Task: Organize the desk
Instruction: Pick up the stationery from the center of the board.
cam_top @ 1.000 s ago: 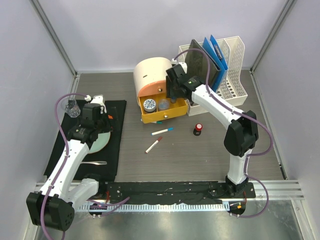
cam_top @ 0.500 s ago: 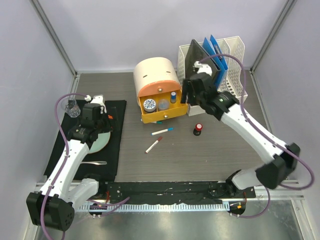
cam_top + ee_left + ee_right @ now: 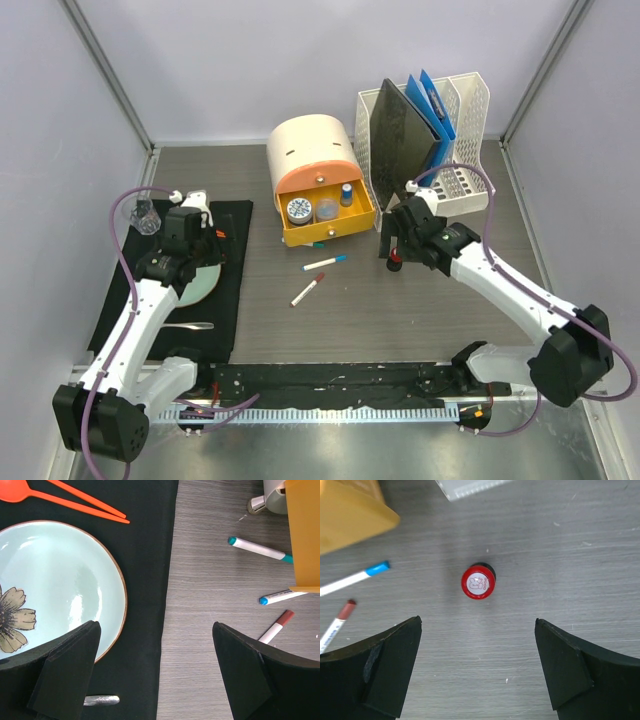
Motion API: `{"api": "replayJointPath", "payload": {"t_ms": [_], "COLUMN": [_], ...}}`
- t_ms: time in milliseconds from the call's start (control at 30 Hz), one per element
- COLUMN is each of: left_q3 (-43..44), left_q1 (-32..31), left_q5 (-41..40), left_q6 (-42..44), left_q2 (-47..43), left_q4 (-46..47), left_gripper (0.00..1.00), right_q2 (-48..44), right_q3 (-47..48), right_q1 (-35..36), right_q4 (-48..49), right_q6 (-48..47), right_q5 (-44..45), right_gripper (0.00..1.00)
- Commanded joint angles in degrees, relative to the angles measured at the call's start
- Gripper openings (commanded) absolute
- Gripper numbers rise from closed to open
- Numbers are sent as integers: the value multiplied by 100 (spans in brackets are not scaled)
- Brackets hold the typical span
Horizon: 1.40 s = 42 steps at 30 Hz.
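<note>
The desk (image 3: 400,320) is a dark grey-brown wood-grain top. On it stands a small red-capped bottle (image 3: 478,582), upright, just ahead of my right gripper (image 3: 477,665). That gripper hangs open above it with only bare wood between its fingers; in the top view the right gripper (image 3: 392,247) covers a small part of the bottle. A blue-capped pen (image 3: 325,262) and a red-capped pen (image 3: 306,290) lie loose mid-desk. My left gripper (image 3: 156,670) is open and empty, over the right edge of the black mat (image 3: 145,580), beside a pale blue flowered plate (image 3: 55,585).
An orange drawer (image 3: 325,225) with small bottles stands open under a cream domed organizer (image 3: 310,150); a teal pen (image 3: 260,549) lies by it. White file holders (image 3: 470,110) hold black and blue folders. Orange chopsticks (image 3: 85,500), a metal spoon (image 3: 190,325) and a glass (image 3: 146,217) are at the mat.
My right arm has swung from the orange drawer toward the front, down over the red-capped bottle, and its jaws have spread wider. The left arm has not moved.
</note>
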Motion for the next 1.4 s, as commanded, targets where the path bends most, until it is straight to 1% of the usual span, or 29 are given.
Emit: {"api": "replayJointPath", "payload": {"t_ms": [0, 200, 300, 333, 533, 567, 633, 700, 1100, 1233, 1367], "left_q3": [211, 202, 202, 193, 211, 211, 211, 211, 211, 211, 211], "left_q1": [27, 27, 27, 27, 27, 27, 27, 27, 35, 27, 27], "left_q5": [-34, -61, -43, -34, -34, -34, -25, -34, -17, -17, -26], "left_q6": [5, 5, 5, 5, -4, -4, -4, -4, 5, 5, -4], "left_q2": [-38, -73, -55, -55, -47, -47, -47, -55, -20, -20, -12], "left_q4": [34, 25, 34, 34, 34, 34, 34, 34, 34, 25, 25], "left_gripper": [100, 100, 100, 100, 100, 100, 100, 100, 100, 100, 100], "right_q2": [246, 607, 703, 721, 827, 853, 941, 985, 1292, 1398, 1486], "right_q3": [-21, -83, -118, -118, -197, -206, -206, -215, -232, -223, -241], "right_q1": [-177, -326, -370, -397, -458, -476, -493, -494, -511, -520, -520], "right_q4": [224, 514, 602, 637, 725, 734, 742, 760, 1033, 1068, 1103], "right_q6": [87, 61, 52, 34, 17, -27, -36, -63, -150, -203, -238], "right_q5": [-221, -451, -495, -530, -495, -478, -486, -495, -504, -425, -390], "right_gripper": [100, 99, 95, 91, 86, 82, 81, 78, 68, 66, 61]}}
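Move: The right hand, wide open, has the red-capped bottle about 4 cm ahead, level sideways, and 11 cm below. From that hand the open yellow drawer lies roughly 13 cm ahead and 16 cm left, the blue-capped marker 3 cm ahead and 17 cm left, and the file rack some 22 cm ahead and 7 cm right. From the left hand the bottle is about 3 cm ahead, 40 cm right and 12 cm below. The right hand sinks some 7 cm towards the red-capped bottle, easing 3 cm forward, tilting steeper, fingers partly closing. ##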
